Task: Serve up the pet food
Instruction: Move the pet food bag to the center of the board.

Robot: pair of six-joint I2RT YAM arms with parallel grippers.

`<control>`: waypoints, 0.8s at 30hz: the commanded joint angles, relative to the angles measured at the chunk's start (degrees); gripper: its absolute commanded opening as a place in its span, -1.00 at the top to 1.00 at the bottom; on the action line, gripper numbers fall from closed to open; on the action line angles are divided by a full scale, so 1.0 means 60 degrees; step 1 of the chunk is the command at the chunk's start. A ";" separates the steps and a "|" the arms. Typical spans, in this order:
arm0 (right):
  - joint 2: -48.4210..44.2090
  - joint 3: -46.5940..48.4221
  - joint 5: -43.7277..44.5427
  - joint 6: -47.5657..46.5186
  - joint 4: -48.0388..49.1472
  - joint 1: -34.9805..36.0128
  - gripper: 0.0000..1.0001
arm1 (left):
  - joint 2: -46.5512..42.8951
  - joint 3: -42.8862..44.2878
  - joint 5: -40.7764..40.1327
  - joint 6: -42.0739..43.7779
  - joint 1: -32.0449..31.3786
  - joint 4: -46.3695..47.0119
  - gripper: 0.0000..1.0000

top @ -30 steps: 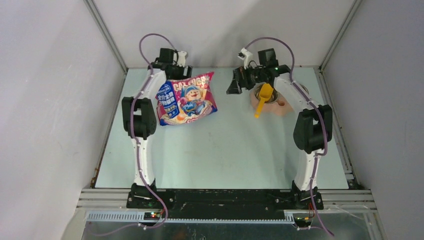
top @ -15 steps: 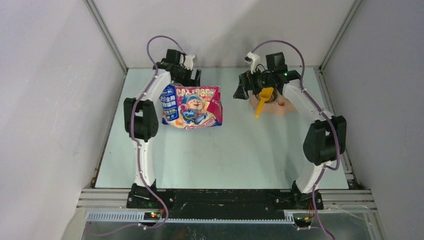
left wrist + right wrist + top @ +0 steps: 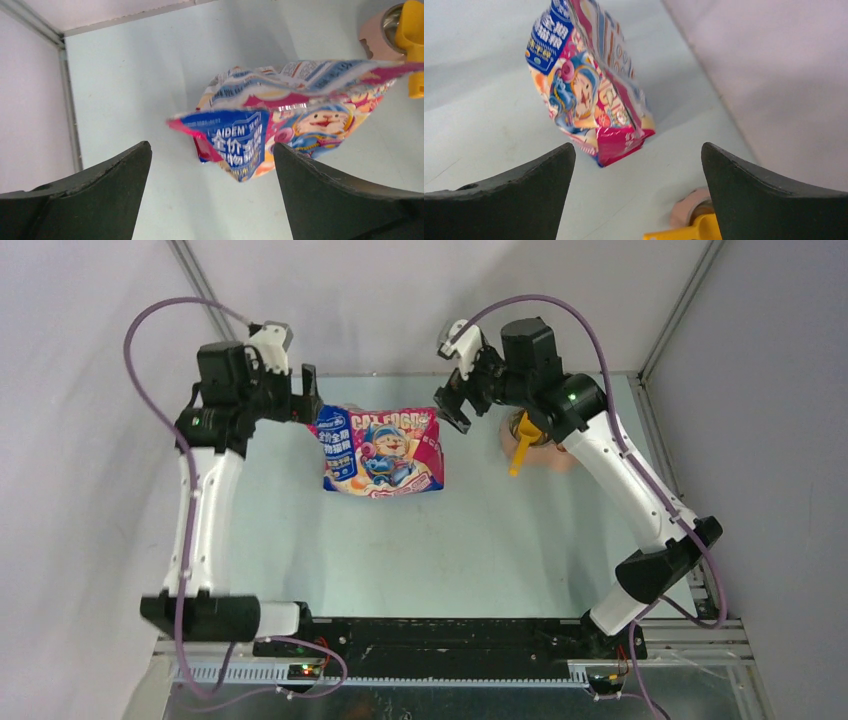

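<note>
The bag of pet food shows in every view. The glossy pink-and-blue bag [image 3: 380, 450] rests on the table at the back, untouched by either gripper. My left gripper [image 3: 300, 400] hovers just left of it, open and empty. In the left wrist view the bag [image 3: 300, 100] lies ahead of the open left gripper [image 3: 211, 147]. My right gripper [image 3: 450, 405] hangs open to the bag's right, above the table. The right wrist view has the bag [image 3: 584, 90] beyond the open right gripper [image 3: 638, 146].
A pink bowl [image 3: 556, 456] sits at the back right, partly under my right arm, with a yellow scoop [image 3: 524, 445] lying in it, handle toward the front. The bowl [image 3: 689, 207] and scoop [image 3: 684, 231] show low in the right wrist view. Walls close off the back and sides.
The left gripper let go of the bag, rose and pulled away to the left. The bag settled on the table. The right gripper lifted off the bowl and swung left toward the bag.
</note>
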 commanded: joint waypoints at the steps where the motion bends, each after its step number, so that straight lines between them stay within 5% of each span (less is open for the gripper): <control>1: 0.0270 0.1529 0.2030 -0.1289 -0.0100 0.0851 -0.99 | -0.0649 -0.1131 -0.1383 0.0246 -0.0116 -0.0071 -1.00; 7: 0.1461 0.3286 0.2707 -0.1251 0.0996 0.1223 -0.99 | -0.0485 -0.1580 -0.1870 -0.1010 0.0656 -0.0124 -1.00; 12: 0.2403 0.3961 0.1903 -0.1523 0.0568 0.1526 -0.99 | 0.0367 -0.1358 0.0736 -0.1089 0.1979 -0.0481 -1.00; 17: 0.2797 0.3667 0.3333 -0.2112 0.1335 0.2151 -0.99 | 0.0793 -0.1379 0.3492 -0.1121 0.3171 -0.0581 -0.99; 24: 0.3885 0.4738 0.3513 -0.1196 0.1842 0.2264 -0.99 | 0.0626 -0.1613 0.3224 -0.2808 0.3232 0.0734 -0.99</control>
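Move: The pet food bag stands on the table untouched. Its middle is about 18 cm to the right of the left hand, 4 cm farther out and some 24 cm lower. From the right hand it lies roughly 11 cm to the left, 5 cm ahead and 27 cm down. The yellow scoop is about 20 cm to the right hand's right and 6 cm ahead, in the pink bowl stand, whose middle is some 28 cm right and 8 cm ahead; both are about 30 cm below. Above the pet food bag, the right hand crosses some 12 cm to the left, and a little forward, to over the bag's upper edge, arching up 9 cm before sinking most of that again, its fingers tipping up about 20 degrees. The left hand drops about 10 cm and swings 8 cm left, out to the bag's left side, rolling left side down and tipping its fingers downward. Both grippers stay wide open and empty. ##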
